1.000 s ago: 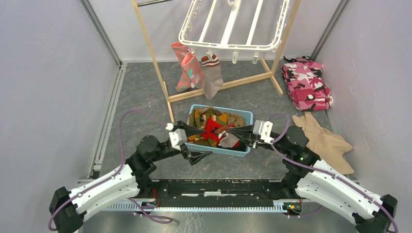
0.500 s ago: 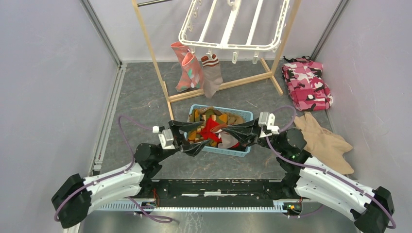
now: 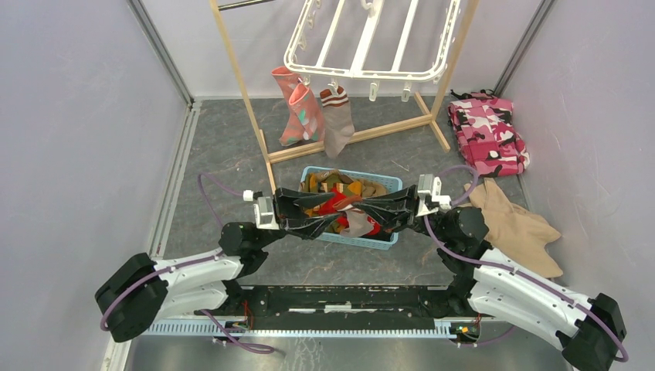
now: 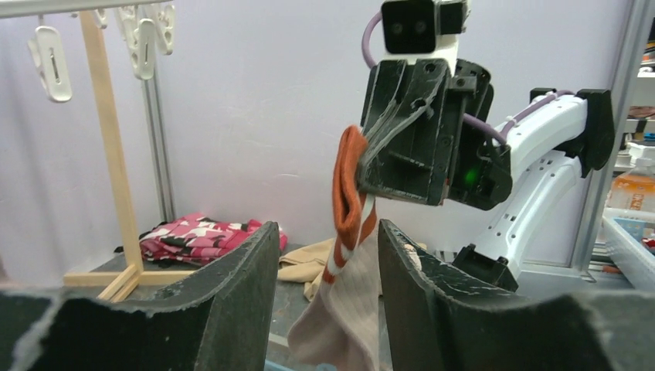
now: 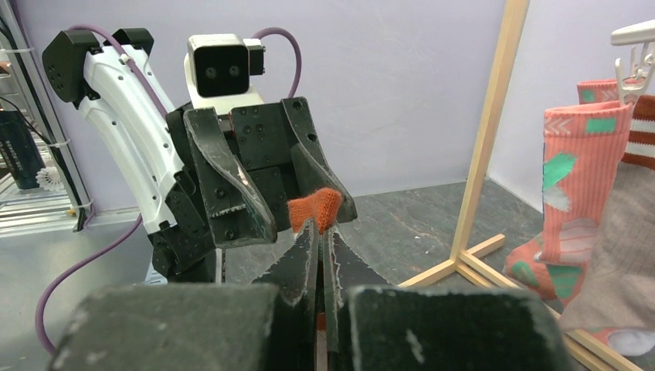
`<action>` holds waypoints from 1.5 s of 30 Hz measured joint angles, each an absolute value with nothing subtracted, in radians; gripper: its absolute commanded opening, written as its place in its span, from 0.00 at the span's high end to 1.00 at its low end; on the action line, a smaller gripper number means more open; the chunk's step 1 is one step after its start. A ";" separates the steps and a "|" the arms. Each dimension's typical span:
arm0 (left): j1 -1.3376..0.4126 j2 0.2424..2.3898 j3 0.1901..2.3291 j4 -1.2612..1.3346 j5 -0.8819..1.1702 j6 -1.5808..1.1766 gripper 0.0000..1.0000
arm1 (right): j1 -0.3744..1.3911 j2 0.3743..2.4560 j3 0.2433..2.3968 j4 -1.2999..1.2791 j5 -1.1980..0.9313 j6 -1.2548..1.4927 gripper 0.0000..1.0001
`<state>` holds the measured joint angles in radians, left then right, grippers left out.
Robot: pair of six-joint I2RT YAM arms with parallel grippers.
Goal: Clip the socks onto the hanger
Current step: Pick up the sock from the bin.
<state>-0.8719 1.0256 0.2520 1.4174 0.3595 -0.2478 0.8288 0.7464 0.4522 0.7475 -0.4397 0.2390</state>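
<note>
Over the blue basket point(image 3: 391, 184), my right gripper point(image 3: 364, 209) is shut on the red-white striped cuff of a grey-brown sock point(image 4: 345, 305). The sock hangs down from it. In the right wrist view the orange-red cuff point(image 5: 315, 207) pokes out above the closed right gripper point(image 5: 320, 232). My left gripper point(image 4: 326, 226) faces it, open, with one finger on each side of the hanging sock. There is a gap on the sock's left side. The white hanger point(image 3: 363, 75) hangs at the back, with two salmon-pink socks point(image 3: 301, 116) and a grey-brown sock point(image 3: 337, 122) clipped to its near rim.
The basket holds several more socks, one of them bright red point(image 3: 332, 204). A light wooden frame stand point(image 3: 246, 97) carries the hanger. A pink camouflage cloth point(image 3: 488, 135) and a tan garment point(image 3: 519, 226) lie at the right. Grey walls close in both sides.
My left gripper has risen from the basket to face the right gripper, and its jaws have narrowed around the hanging sock. My right gripper lifted slightly with the sock.
</note>
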 measured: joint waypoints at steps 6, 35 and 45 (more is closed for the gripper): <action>-0.872 1.063 0.270 1.478 0.385 -0.281 0.62 | 0.824 0.756 0.445 0.756 -0.440 0.257 1.00; -0.872 0.927 0.320 1.195 0.395 -0.256 0.98 | 0.781 0.736 0.430 0.719 -0.417 0.193 0.45; -0.872 0.758 0.520 0.545 0.294 -0.001 0.98 | 0.602 0.757 0.484 0.728 -0.390 0.097 0.28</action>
<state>-0.8719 0.7582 0.5201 0.5446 0.2939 -0.0013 0.6022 0.7570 0.4835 0.7280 -0.3901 0.0971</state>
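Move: The free sock's rust-striped cuff sits in the right fingers, its middle roughly 1 cm to the right hand's left. It lies about 3 cm to the right of the open left hand, level in height. From the left hand, the bin is some 6 cm ahead, 5 cm right and 25 cm below; the hanging grey sock is roughly 28 cm ahead and 2 cm right, at about hand height. Left fingers pinch the sock's cuff, then the right hand opens and withdraws about 8 cm, forward and right. ##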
